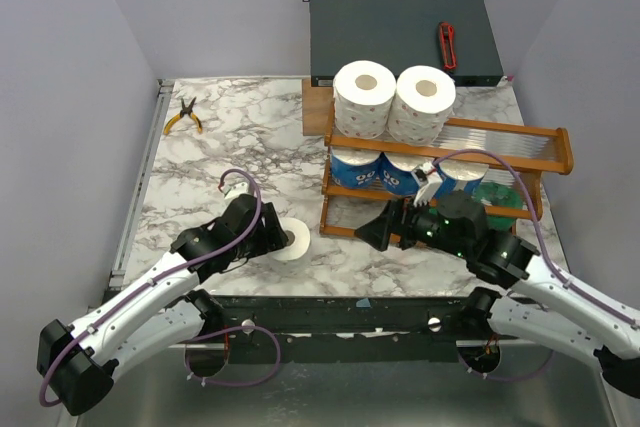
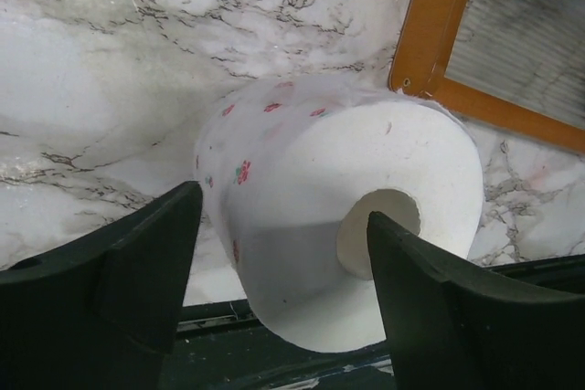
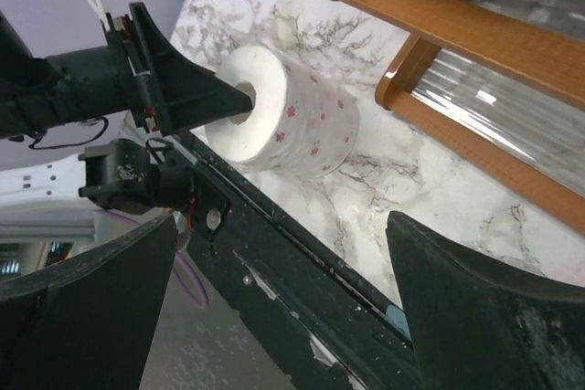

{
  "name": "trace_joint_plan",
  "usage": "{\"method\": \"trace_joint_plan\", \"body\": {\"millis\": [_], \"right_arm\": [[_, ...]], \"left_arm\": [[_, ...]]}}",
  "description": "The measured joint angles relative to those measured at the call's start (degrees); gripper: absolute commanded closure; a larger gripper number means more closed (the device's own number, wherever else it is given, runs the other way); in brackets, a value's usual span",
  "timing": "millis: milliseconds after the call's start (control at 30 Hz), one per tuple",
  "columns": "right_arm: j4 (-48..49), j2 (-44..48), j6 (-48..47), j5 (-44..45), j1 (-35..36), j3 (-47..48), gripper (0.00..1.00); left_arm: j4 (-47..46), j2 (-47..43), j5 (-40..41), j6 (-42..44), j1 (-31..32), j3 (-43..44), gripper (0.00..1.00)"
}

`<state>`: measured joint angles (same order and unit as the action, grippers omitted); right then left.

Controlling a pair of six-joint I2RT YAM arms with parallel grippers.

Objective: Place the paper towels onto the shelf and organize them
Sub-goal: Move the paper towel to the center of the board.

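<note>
A bare white paper towel roll (image 1: 297, 240) with small red flowers stands upright at the table's near edge. My left gripper (image 1: 278, 235) is open around its wall: one finger (image 2: 137, 262) stands outside the roll (image 2: 311, 189), the other (image 2: 430, 289) in front of the hollow core, with a gap on each side. The right wrist view shows one left finger (image 3: 187, 84) pointing at the core of the roll (image 3: 302, 125). My right gripper (image 1: 372, 234) hangs open and empty before the shelf (image 1: 326, 192). Two white rolls (image 1: 365, 97) lie on top, blue-wrapped ones (image 1: 360, 169) on the middle tier.
A dark grey metal box (image 1: 400, 32) with a red tool (image 1: 447, 45) sits behind the shelf. Yellow-handled pliers (image 1: 183, 117) lie at the far left. A green-wrapped roll (image 1: 497, 197) shows low at the shelf's right. The shelf's wooden frame (image 2: 430, 34) is just beyond the loose roll.
</note>
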<state>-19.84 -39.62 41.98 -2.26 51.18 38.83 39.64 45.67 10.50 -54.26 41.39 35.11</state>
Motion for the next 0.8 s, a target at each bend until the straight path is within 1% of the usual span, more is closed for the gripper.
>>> {"method": "trace_joint_plan", "body": {"millis": [100,233,433,533,667,733,800], "right_arm": [[-0.02,-5.20,-0.81,0.85,2.27,2.82,0.00],[-1.16,-9.60,-2.47,5.14,8.04,5.99,0.00],[-4.28,-18.93,-4.17,16.52,19.04,11.98,0.00],[-6.58,-22.45,-4.24,20.90,20.92,13.92,0.00],[-8.37,-22.16,-2.56,25.75,20.92,13.81,0.00],[-7.30,-19.02,-0.96,27.93,20.92,12.17,0.01],[-5.25,-13.20,0.87,29.29,20.92,8.79,0.03]], "left_arm": [[0.13,0.00,0.09,-0.15,0.00,0.00,0.11],[0.61,0.00,0.48,-0.44,0.00,0.00,0.02],[2.14,0.07,1.49,-0.96,0.00,0.02,0.01],[3.04,0.46,1.75,-0.50,0.00,0.39,0.01],[3.21,0.74,1.75,0.81,0.00,1.25,0.01],[3.08,0.72,1.73,1.31,0.00,1.33,0.01],[2.91,0.55,1.70,1.53,0.00,1.33,0.01]]}}
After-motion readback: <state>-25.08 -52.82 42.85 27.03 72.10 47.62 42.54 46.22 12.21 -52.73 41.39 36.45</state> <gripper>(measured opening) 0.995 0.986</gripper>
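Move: The paper towel stands upright almost under the left hand, its middle about 4 cm to the right, 5 cm below and level front to back; that hand's fingers straddle its left wall, one at the core. The shelf's near left corner is some 10 cm to that hand's right, 5 cm ahead. From the right hand the towel lies about 16 cm left, 2 cm ahead and 16 cm lower; the leftmost blue-wrapped roll is about 13 cm ahead, 2 cm left. The left hand stays at the paper towel, drifting only about 1 cm left, while its already parted fingers spread to fully open, one still at the core and the other outside the wall. The right hand, empty and wide open, swings about 6 cm left to the towel's side, sinking and easing back as its left side dips some 20 degrees, then returns about 3 cm right and rises again, touching nothing. ##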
